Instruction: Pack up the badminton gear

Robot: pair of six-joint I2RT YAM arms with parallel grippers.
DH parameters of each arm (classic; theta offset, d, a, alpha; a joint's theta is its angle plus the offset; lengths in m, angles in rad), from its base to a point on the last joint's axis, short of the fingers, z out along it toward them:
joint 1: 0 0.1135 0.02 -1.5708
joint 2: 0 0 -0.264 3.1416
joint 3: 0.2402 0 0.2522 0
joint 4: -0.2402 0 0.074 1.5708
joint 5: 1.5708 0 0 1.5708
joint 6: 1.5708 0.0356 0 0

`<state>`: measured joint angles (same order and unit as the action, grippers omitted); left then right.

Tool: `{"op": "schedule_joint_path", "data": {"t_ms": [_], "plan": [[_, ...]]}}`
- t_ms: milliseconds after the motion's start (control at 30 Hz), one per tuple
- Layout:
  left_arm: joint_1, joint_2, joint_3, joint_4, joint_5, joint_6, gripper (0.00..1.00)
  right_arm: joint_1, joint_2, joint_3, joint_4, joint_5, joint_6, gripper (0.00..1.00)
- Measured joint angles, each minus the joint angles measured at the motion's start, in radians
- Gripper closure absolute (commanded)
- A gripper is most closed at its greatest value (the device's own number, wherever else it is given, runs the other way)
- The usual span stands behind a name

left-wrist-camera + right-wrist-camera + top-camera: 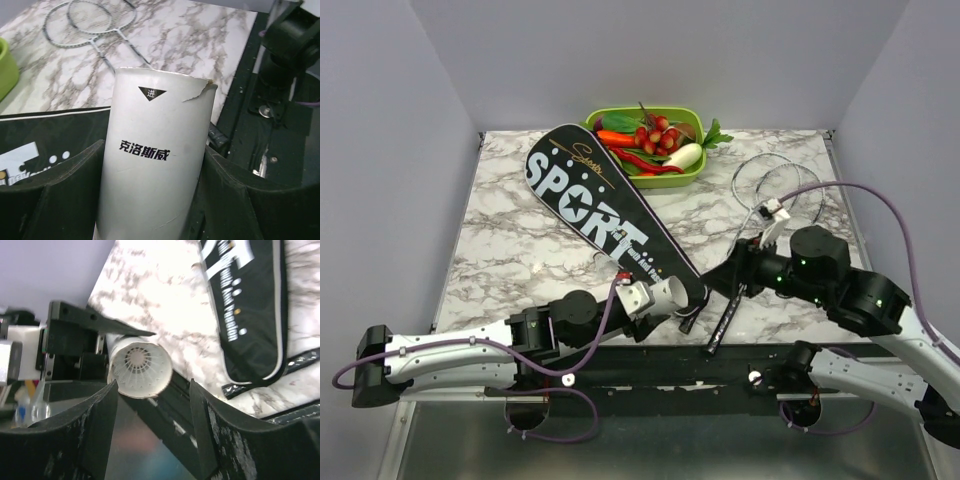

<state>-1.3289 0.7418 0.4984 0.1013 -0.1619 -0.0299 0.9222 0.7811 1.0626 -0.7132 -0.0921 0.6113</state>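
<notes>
My left gripper (642, 298) (154, 150) is shut on a white tube (663, 294) (155, 165) with black lettering, held over the table's near edge. A white shuttlecock (139, 361) sits inside the tube's open mouth. Facing that mouth, my right gripper (720, 282) (152, 390) is open with nothing between its fingers. The black "SPORT" bag (595, 205) (45, 135) (250, 310) lies slantwise on the marble top, its narrow end beside the tube. Two silver rackets (772, 183) (95, 20) lie at the right, with their black handles (724, 325) reaching the near edge.
A green tray (692, 165) of toy vegetables stands at the back centre, touching the bag's wide end. A black strip (650, 365) with the arm bases runs along the near edge. Purple-grey cables loop off both arms.
</notes>
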Motion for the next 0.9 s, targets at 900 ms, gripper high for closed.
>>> {"op": "schedule_joint_path", "data": {"t_ms": [900], "plan": [[-0.001,-0.275,0.159,-0.322,-0.646,-0.097,1.00,0.046,0.582,-0.242,0.672,0.176,0.616,0.30]]}}
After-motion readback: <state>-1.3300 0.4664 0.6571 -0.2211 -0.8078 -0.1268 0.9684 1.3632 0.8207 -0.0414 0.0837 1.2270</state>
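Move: The shuttlecock still on the table lies beside the bag's near-left edge, roughly 18 cm ahead of the empty right hand, 22 cm to its left and 27 cm below. The tube's mouth, with a shuttlecock inside, is only some 7 cm left of that hand, 2 cm back and 7 cm lower; the bag's middle is about 10 cm beyond the table shuttlecock and 2 cm right of it. From the left hand, holding the tube, the shuttlecock is about 20 cm ahead, 14 cm left and 20 cm below. Down, left and forward, after a short swing right clear of the tube, the right hand drops about 15 cm towards the shuttlecock beside the bag, fingers staying open while the wrist tips down some 25 degrees and turns clockwise. Meanwhile the left hand keeps hold of the tube and carries it left, up and forward, swinging it counter-clockwise, then stops. ##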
